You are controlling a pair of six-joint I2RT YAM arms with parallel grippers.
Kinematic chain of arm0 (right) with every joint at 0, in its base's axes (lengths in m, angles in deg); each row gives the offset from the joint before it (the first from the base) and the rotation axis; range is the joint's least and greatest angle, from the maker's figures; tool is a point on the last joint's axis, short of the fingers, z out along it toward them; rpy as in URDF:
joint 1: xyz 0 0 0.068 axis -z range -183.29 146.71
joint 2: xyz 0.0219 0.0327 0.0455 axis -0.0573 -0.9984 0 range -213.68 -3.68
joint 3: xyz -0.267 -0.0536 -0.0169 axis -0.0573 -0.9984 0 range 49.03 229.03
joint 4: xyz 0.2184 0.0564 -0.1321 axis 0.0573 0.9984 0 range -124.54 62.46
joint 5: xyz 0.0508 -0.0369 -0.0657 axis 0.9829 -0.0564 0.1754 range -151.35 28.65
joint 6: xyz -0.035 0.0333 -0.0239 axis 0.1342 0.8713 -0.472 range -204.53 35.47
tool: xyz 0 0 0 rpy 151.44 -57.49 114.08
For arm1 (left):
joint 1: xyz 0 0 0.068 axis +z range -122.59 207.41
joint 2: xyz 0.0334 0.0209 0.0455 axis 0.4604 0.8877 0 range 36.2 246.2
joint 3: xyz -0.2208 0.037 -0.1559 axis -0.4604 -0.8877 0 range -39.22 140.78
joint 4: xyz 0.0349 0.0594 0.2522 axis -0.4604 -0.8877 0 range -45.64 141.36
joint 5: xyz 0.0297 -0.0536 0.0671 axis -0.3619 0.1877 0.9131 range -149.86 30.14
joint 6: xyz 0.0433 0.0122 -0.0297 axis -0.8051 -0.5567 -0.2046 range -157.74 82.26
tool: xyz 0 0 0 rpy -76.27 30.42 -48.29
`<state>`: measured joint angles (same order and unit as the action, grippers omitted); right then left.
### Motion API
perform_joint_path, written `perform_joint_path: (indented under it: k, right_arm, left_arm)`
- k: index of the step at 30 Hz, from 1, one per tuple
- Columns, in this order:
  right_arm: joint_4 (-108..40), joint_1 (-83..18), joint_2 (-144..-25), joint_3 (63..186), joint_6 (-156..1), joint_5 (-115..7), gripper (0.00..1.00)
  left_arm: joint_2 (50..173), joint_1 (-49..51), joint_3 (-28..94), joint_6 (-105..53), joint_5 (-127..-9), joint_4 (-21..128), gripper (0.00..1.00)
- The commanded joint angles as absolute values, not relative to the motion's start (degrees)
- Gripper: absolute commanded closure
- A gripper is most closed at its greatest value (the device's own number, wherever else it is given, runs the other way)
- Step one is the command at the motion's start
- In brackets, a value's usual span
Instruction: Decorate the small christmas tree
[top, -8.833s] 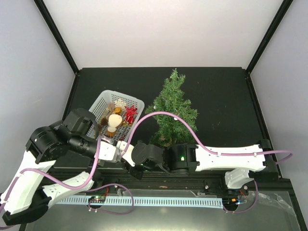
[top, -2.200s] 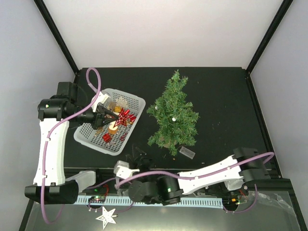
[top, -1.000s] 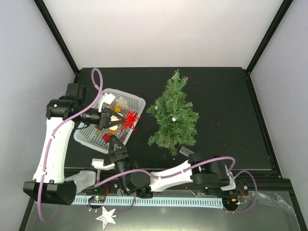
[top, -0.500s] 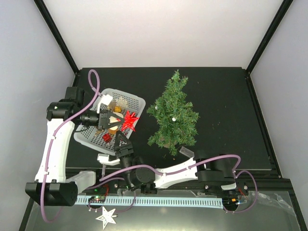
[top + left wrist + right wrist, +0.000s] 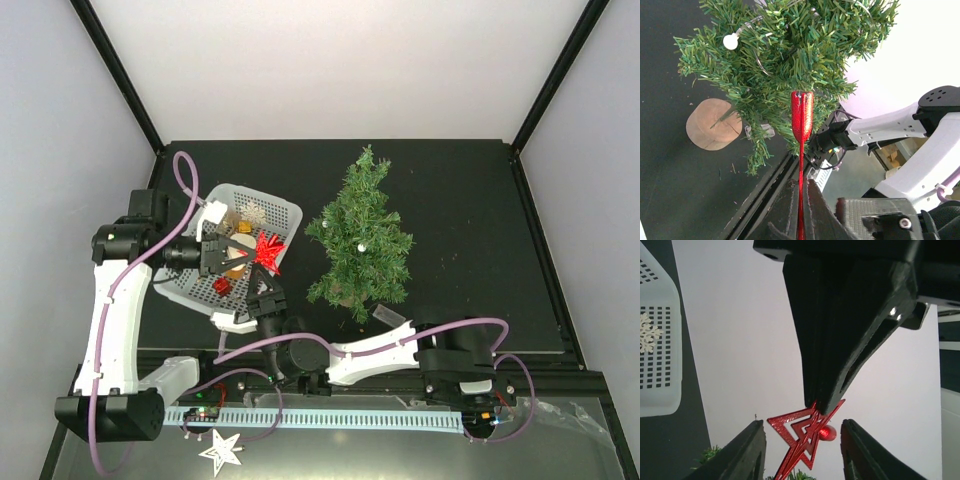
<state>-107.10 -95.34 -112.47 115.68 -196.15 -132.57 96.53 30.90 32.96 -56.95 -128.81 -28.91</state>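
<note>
The small christmas tree stands right of the white basket on its tan round base. My left gripper is shut on a red glitter star, holding it above the basket's right edge. In the left wrist view the star shows edge-on, pinched between the left gripper's fingers, with the tree behind it. My right gripper points up from the front, just below the star. It is open, and the star hangs between its fingers untouched.
The basket holds a white snowflake and gold and red ornaments. A small clear plastic piece lies by the tree's base. A white star lies off the table at the front. A white bead sits on the tree.
The right arm has swung its gripper from the front edge up to the star, and its jaws have narrowed a little. The left gripper has kept hold of the star, shifting slightly.
</note>
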Motion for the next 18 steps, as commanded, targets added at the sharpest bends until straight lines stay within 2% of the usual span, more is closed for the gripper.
perform_joint_path:
  k: [1, 6, 18]
  right_arm:
    - [-126.3, -94.65, -110.73, 114.8, -195.85, -133.58, 0.61]
    - [-126.3, -94.18, -110.64, 114.98, -195.59, -133.6, 0.75]
    - [-126.3, -93.12, -110.37, 115.98, -196.37, -132.89, 0.79]
  left_arm:
    - [95.85, 31.61, 32.64, -56.29, -131.52, -28.0, 0.98]
    - [95.5, 31.61, 32.09, -56.29, -131.68, -27.98, 0.98]
    - [93.62, 31.69, 30.49, -55.67, -132.29, -27.34, 0.98]
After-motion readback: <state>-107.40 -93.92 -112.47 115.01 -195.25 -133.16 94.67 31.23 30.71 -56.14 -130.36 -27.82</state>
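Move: Just ahead of the right hand, about 4 cm out and level with it sideways and in height, is the middle of the red star; the left hand already holds it by one edge, the star's middle some 4 cm to that hand's right. From the right hand the tree's middle stands roughly 14 cm ahead, 18 cm right and 10 cm lower. The basket is about 24 cm ahead, 12 cm left and 27 cm below. Easing forward only about 1 cm onto the red star, with a slight drift to its right, the right hand draws its half-open fingers in around the star's near points until roughly a fifth open. The left hand stays almost in place and keeps its shut grip on the star, holding it out towards the right gripper. ##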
